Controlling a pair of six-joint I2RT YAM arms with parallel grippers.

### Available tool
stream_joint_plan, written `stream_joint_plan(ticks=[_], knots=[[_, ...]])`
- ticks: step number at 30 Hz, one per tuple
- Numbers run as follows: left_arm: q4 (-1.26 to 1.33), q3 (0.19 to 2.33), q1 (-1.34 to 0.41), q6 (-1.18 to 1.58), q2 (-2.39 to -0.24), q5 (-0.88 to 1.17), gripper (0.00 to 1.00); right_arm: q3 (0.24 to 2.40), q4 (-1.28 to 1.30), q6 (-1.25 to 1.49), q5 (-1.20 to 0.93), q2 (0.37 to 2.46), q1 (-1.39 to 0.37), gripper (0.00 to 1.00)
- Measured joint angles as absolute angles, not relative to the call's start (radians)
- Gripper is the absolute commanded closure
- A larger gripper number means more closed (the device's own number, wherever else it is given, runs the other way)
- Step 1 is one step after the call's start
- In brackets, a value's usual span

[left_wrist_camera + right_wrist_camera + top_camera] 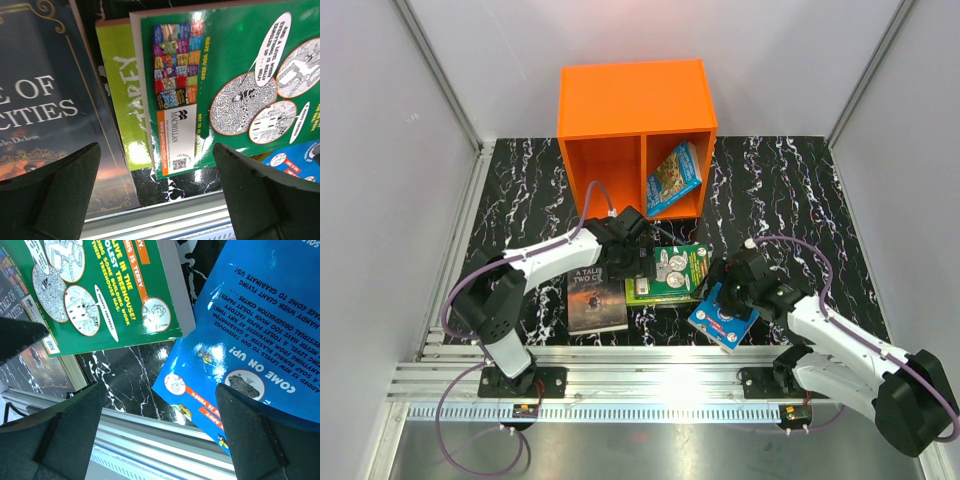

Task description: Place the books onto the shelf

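The orange shelf (635,100) stands at the back, with one illustrated book (674,178) leaning in its right compartment. On the black mat lie the dark brown book (596,298) (45,100), a green book (675,272) (225,75) (100,290) stacked on a lime-green one (125,100), and a blue book (722,320) (255,330). My left gripper (635,262) (157,195) hangs open above the gap between the brown and green books. My right gripper (735,300) (160,435) is open over the blue book's left edge, holding nothing.
An aluminium rail (650,385) runs along the near edge of the mat, just below both grippers. White walls close in the left, right and back sides. The left compartment of the shelf (602,170) shows nothing inside.
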State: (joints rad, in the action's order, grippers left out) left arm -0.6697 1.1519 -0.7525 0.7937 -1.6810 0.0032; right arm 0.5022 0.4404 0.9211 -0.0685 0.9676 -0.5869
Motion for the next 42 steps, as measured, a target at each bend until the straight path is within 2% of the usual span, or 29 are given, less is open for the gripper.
stream_joint_plan(ticks=[4,12,18,33,36,39,40,41,42], knots=[[-0.668,1.151,-0.758,0.791,-1.687,0.017,0.01,0.503,0.441,0.916,-0.05,0.966,-0.552,0.0],[-0.666,1.152,-0.76,0.772,-1.699,0.028,0.01,0.501,0.348,0.875,-0.083,1.012,-0.323,0.0],[-0.683,1.179,-0.77,0.762,-1.732,0.031,0.01,0.527,0.17,0.881,-0.202,1.195,-0.316,0.0],[-0.722,1.309,-0.823,0.767,-1.818,0.038,0.01,0.457,-0.131,0.924,-0.341,1.337,-0.316,0.02],[-0.731,1.326,-0.829,0.768,-1.832,0.039,0.01,0.45,-0.165,0.923,-0.36,1.356,-0.316,0.06],[-0.739,1.329,-0.83,0.774,-1.837,0.039,0.01,0.44,-0.17,0.918,-0.36,1.348,-0.315,0.15],[-0.739,1.329,-0.831,0.777,-1.837,0.039,0.01,0.438,-0.162,0.913,-0.359,1.343,-0.315,0.2],[-0.739,1.33,-0.831,0.78,-1.837,0.039,0.01,0.435,-0.14,0.906,-0.356,1.333,-0.315,0.33],[-0.739,1.33,-0.833,0.783,-1.837,0.039,0.01,0.435,-0.113,0.894,-0.352,1.322,-0.315,0.4]])
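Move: The green book lies low under both my hands. From my right hand its middle is about 9 cm left and 5 cm ahead, while the blue book's middle is some 5 cm right and 3 cm back. From my left hand the green book's middle is about 8 cm right and level with it, and A Tale of Two Cities lies some 9 cm left and 4 cm back. My right hand sweeps about 5 cm forward and as much to the right, shoving against the blue book, then swings back left and on forward to the green book's right edge. There I roll it about 15 degrees, left side up, sink some 2 cm with the fingers either side of that edge and begin closing them. My left hand slides about 4 cm right, low over the green book, fingers wide open. ##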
